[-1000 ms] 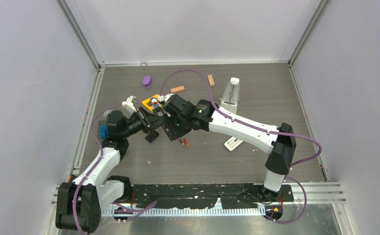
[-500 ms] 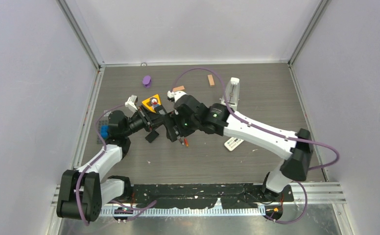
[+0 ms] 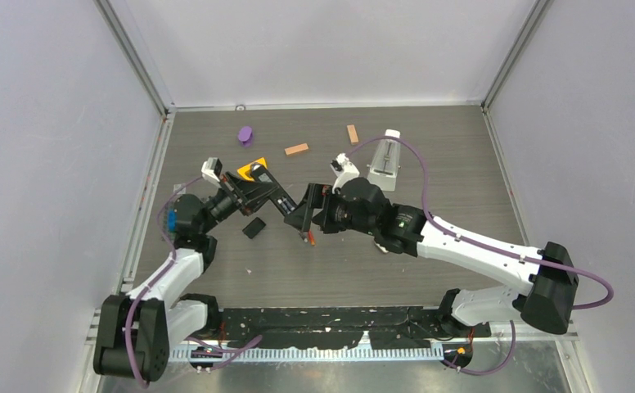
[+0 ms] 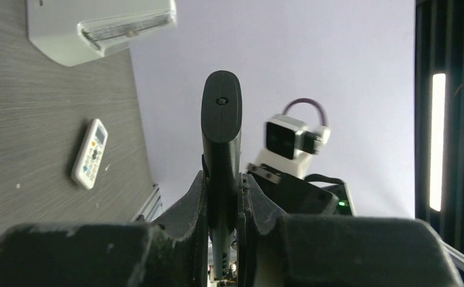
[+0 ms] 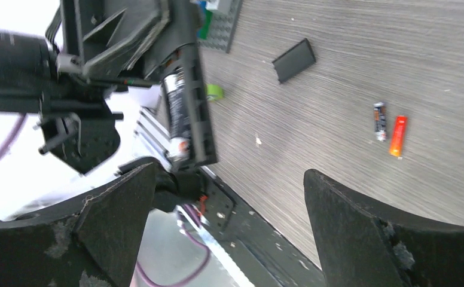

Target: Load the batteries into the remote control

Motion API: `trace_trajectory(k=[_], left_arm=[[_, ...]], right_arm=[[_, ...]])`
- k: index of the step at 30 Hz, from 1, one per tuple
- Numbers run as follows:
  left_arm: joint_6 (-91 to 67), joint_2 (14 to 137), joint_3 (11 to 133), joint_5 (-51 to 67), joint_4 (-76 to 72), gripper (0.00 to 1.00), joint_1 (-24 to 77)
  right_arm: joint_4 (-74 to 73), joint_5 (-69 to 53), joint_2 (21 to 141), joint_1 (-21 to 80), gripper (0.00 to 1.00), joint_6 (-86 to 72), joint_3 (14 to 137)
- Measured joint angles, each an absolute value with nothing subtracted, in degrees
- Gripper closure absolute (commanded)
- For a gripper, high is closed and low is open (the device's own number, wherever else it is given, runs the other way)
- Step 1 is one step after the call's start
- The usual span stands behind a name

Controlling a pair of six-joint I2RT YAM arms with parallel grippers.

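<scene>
My left gripper (image 4: pixel 222 180) is shut on a black remote control (image 4: pixel 220 134), held off the table with its end pointing away from the wrist. In the right wrist view the remote control (image 5: pixel 189 101) shows an open compartment with one battery (image 5: pixel 177 113) lying in it. My right gripper (image 5: pixel 229 230) is open and empty, just right of the remote control (image 3: pixel 272 196) in the top view. Two loose batteries lie on the table, one dark (image 5: pixel 379 121) and one red-orange (image 5: pixel 398 136). The black battery cover (image 5: pixel 293 60) lies flat near them.
A white remote (image 4: pixel 90 153) and a white box-shaped unit (image 3: pixel 385 153) lie to the right. Two orange-brown blocks (image 3: pixel 296 149) (image 3: pixel 352 133), a purple piece (image 3: pixel 245 134) and a yellow-orange piece (image 3: pixel 254 169) sit at the back. A grey studded plate (image 5: pixel 217 24) lies far left.
My right gripper has opened wide and risen a little, still close to the remote control. Its arm has swung out to the right. The left gripper keeps its hold.
</scene>
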State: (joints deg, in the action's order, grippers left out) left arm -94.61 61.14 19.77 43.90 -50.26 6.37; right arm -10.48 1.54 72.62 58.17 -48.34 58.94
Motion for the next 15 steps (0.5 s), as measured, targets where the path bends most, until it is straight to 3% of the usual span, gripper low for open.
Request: trace_trajectory(k=[11,15], left_arm=[[-95.2,51.0,20.0,38.3,-39.3,1.00,6.5],[-95.4,50.2,20.1,37.0,-36.7,1.00,6.5]], right_arm=[[5.5,-1.2,72.0,56.5,0.02,-62.0,53.9],[8.4,-2.3,72.0,56.1,0.12,-64.6,53.8]])
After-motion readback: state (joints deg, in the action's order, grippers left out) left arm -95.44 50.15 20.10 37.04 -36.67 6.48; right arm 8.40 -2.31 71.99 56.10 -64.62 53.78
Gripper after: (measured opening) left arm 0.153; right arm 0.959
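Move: The battery lying in the held remote control's open compartment sits about 5 cm left of the empty right hand, 3 cm ahead and some 3 cm above. On the table about 22 cm below that hand, the loose batteries lie some 8 cm ahead and 2 cm left, the battery cover about 11 cm ahead and 18 cm left. From the left hand, gripping the remote, the battery in it is roughly 4 cm right and 3 cm back, about level. Towards the remote's battery end comes the right hand, fingers staying wide open: after a slight dip it climbs about 5 cm and edges 2 cm left, its leftward-pointing fingers tipping up some 20 degrees to level off. The left hand keeps its grip on the remote, rises a little, settles partly back, and turns slightly counter-clockwise. ##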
